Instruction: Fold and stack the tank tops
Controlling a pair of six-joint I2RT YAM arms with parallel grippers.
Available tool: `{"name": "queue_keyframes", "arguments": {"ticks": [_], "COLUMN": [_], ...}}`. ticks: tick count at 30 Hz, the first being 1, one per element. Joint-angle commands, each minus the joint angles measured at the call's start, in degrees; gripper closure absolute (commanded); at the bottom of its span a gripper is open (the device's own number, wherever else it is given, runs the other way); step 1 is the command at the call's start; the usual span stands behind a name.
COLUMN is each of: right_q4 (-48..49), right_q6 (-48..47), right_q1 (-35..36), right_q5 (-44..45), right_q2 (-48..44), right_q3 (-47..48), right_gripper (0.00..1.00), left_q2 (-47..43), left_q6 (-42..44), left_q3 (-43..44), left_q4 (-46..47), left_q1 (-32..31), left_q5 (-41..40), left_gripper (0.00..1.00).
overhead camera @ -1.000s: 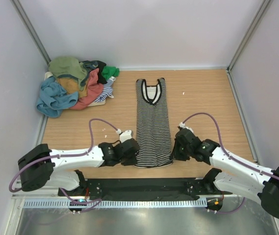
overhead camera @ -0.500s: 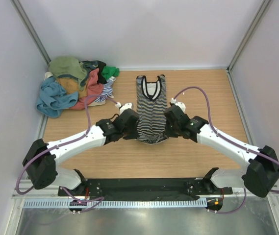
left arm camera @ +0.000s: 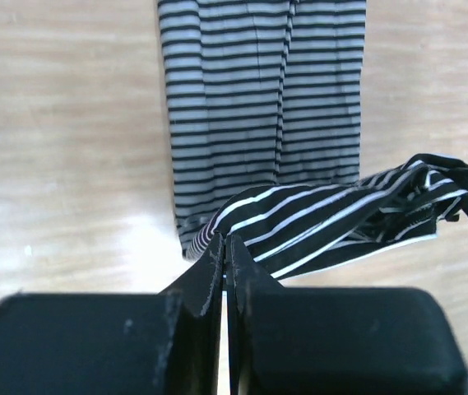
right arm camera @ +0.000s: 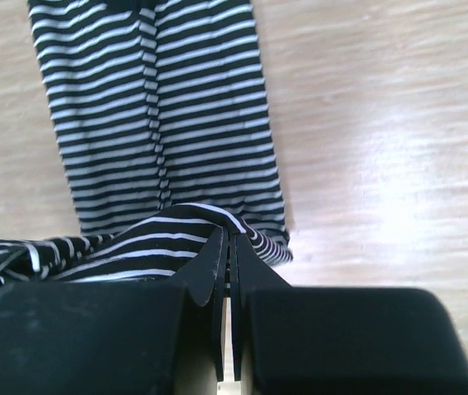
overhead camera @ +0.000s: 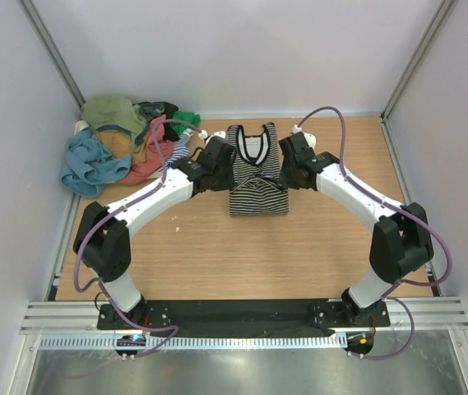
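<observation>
The black-and-white striped tank top (overhead camera: pixel 258 199) lies mid-table, its lower half doubled back over the upper half. My left gripper (overhead camera: pixel 230 168) is shut on the left corner of the raised hem (left arm camera: pixel 316 222). My right gripper (overhead camera: pixel 286 168) is shut on the right corner of that hem (right arm camera: pixel 176 226). Both hold the hem just above the neckline end, and the cloth sags between them. Under the hem, the flat striped body (left arm camera: pixel 266 99) (right arm camera: pixel 159 107) rests on the wood. The other tank tops (overhead camera: pixel 127 148) lie in a heap at the back left: olive, teal-blue, coral, mustard and green.
The heap sits close to the left wall (overhead camera: pixel 20 123), just left of my left arm. The back wall (overhead camera: pixel 242 58) stands right behind the striped top. Bare wooden tabletop (overhead camera: pixel 250 255) stretches from the fold to the black base rail (overhead camera: pixel 242 313).
Both grippers have carried the striped top's hem from the near edge away toward the neckline. The long flat top is now doubled to about half its length.
</observation>
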Motion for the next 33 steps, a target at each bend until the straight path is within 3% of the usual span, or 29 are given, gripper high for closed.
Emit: {"name": "queue_keyframes", "arguments": {"ticks": [1, 17, 33], "right_q4": [1.82, 3.41, 4.29], "right_q6": [-2.23, -3.46, -2.93], "right_q1": [-1.46, -4.98, -7.35], "right_q5": [-0.90, -2.23, -2.75], "right_q2": [3.16, 16.96, 21.98], "right_q3": [4.08, 15.60, 19.81], "right_gripper": [0.99, 0.99, 0.98], "left_q2": [3.02, 15.41, 24.20], "left_q6": [3.96, 5.64, 7.22], "left_q3": [5.10, 14.95, 23.57], "left_q4": [0.53, 1.41, -0.61], "left_q1": [1.29, 6.30, 8.41], "left_q5": [1.23, 4.92, 7.65], "left_gripper": [1.00, 1.00, 1.00]}}
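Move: About 19 cm ahead of the left hand and 14 cm below lies the tank top's left shoulder; its right shoulder is some 18 cm ahead of the right hand, 3 cm to the left and 13 cm below. The neckline's bottom lies about 10 cm ahead and 6 cm right of the left hand. The bottom fold's middle is 6 cm behind and 7 cm right of that hand, and the clothes pile about 13 cm ahead, 26 cm left. Carrying the lifted hem of the striped tank top forward over its upper half, both hands travel side by side about 10 cm towards the shoulders while sinking some 4.5 cm. The closed fingers keep their pinch on the two hem corners throughout, and the wrists hardly turn. ##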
